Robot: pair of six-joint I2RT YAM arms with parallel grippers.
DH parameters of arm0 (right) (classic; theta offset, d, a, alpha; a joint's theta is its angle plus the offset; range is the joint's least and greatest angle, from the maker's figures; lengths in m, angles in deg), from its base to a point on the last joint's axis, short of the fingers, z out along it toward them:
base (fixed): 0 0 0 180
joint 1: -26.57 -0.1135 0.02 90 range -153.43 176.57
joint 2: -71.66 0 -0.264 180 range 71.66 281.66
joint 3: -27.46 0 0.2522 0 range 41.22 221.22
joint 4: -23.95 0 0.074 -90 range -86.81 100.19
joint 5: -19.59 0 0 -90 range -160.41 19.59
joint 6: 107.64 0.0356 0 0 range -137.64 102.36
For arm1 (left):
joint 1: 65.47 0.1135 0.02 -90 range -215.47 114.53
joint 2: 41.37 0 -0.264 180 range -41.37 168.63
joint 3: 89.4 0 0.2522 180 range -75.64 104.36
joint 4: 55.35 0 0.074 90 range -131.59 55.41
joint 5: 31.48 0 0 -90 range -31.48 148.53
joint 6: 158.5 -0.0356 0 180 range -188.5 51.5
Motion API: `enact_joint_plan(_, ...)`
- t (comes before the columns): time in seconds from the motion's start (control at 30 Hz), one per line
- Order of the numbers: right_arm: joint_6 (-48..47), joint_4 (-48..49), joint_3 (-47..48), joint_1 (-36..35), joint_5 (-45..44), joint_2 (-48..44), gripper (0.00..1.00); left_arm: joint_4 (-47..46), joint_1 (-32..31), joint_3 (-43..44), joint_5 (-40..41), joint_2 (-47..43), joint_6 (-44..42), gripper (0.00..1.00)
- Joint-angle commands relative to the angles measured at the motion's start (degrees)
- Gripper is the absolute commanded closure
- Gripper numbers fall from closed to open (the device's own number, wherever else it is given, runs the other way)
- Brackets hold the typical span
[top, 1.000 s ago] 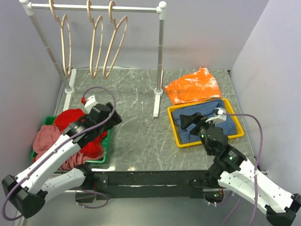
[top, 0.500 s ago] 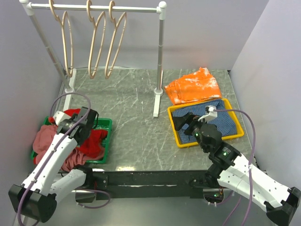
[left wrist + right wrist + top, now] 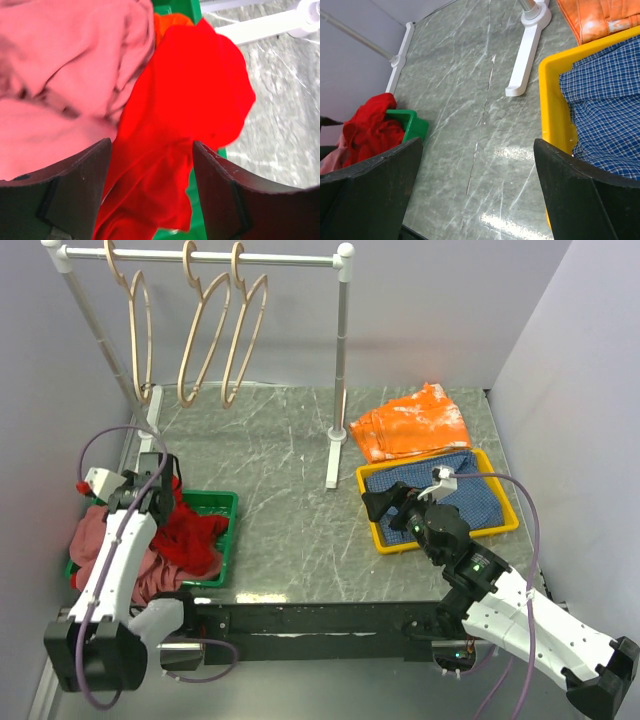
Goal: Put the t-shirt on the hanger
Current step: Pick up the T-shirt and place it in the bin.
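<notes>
The red t-shirt lies crumpled in the green bin, against a pink garment. My left gripper reaches into the bin from the front. In the left wrist view, the left gripper is open, its jaws apart on either side of a fold of the t-shirt. Three pale wooden hangers hang alike on the white rail at the back left. My right gripper is open at the yellow tray's left edge. The right gripper holds nothing over bare table.
The yellow tray holds a blue checked cloth. An orange garment lies behind it. The rack's right post and foot stand mid-table. Grey walls close in the left, back and right.
My left arm has swung left across the bin and now points into the red fabric, with its jaws narrower than before. The right gripper has shifted slightly left.
</notes>
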Motion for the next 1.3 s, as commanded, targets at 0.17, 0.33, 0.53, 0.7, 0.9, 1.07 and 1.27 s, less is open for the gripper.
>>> enact_joint_plan(0.17,1.0,1.5,-0.9,-0.3,0.3,-0.5,0.00,-17.2,8.0,-2.2,-7.9,3.7,-12.1,0.46)
enact_joint_plan(0.33,0.5,1.3,-0.2,-0.3,0.4,0.1,0.00,-19.5,9.5,-3.6,-12.3,4.0,-13.7,0.63)
enact_joint_plan(0.53,0.1,1.4,0.7,-0.3,0.2,0.2,0.00,-17.0,10.1,1.1,-14.5,-0.9,-16.1,0.99)
enact_joint_plan(0.7,-0.4,2.9,1.7,-0.3,-0.2,1.0,0.00,-12.1,10.2,13.6,-15.9,-5.9,-22.2,0.99)
enact_joint_plan(0.9,-2.0,3.2,6.1,-0.3,0.5,3.8,0.00,-12.7,10.2,28.8,-19.2,-10.6,-28.8,0.99)
enact_joint_plan(1.07,-3.7,5.4,8.9,-0.3,3.6,4.6,0.00,-13.0,10.2,45.1,-24.0,-9.1,-31.7,0.99)
enact_joint_plan(1.27,-5.6,7.1,12.1,-0.3,8.2,5.9,0.00,-13.9,10.2,61.9,-35.9,-4.5,-33.6,0.99)
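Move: The red t-shirt's heap lies just under the left fingers, some 2 cm ahead, level sideways and about 4 cm below. The pink t-shirt lies about 9 cm back and 2 cm to that hand's left; the green bin's middle is roughly 7 cm back, 1 cm left. The rack's left foot stands some 14 cm ahead, 4 cm left. From the right hand the red shirt is about 48 cm left, 2 cm ahead and 9 cm below. The red shirt is pinched as the left hand eases about 4 cm forward and a little down into it, with the half-open fingers shutting on the cloth. The hand then hauls the shirt fast, some 40 cm up out of the heap, drawing back and a little right while the fingers tip up by roughly 55 degrees. Late on, the empty right hand, still open, rises about 6 cm and drifts left. ##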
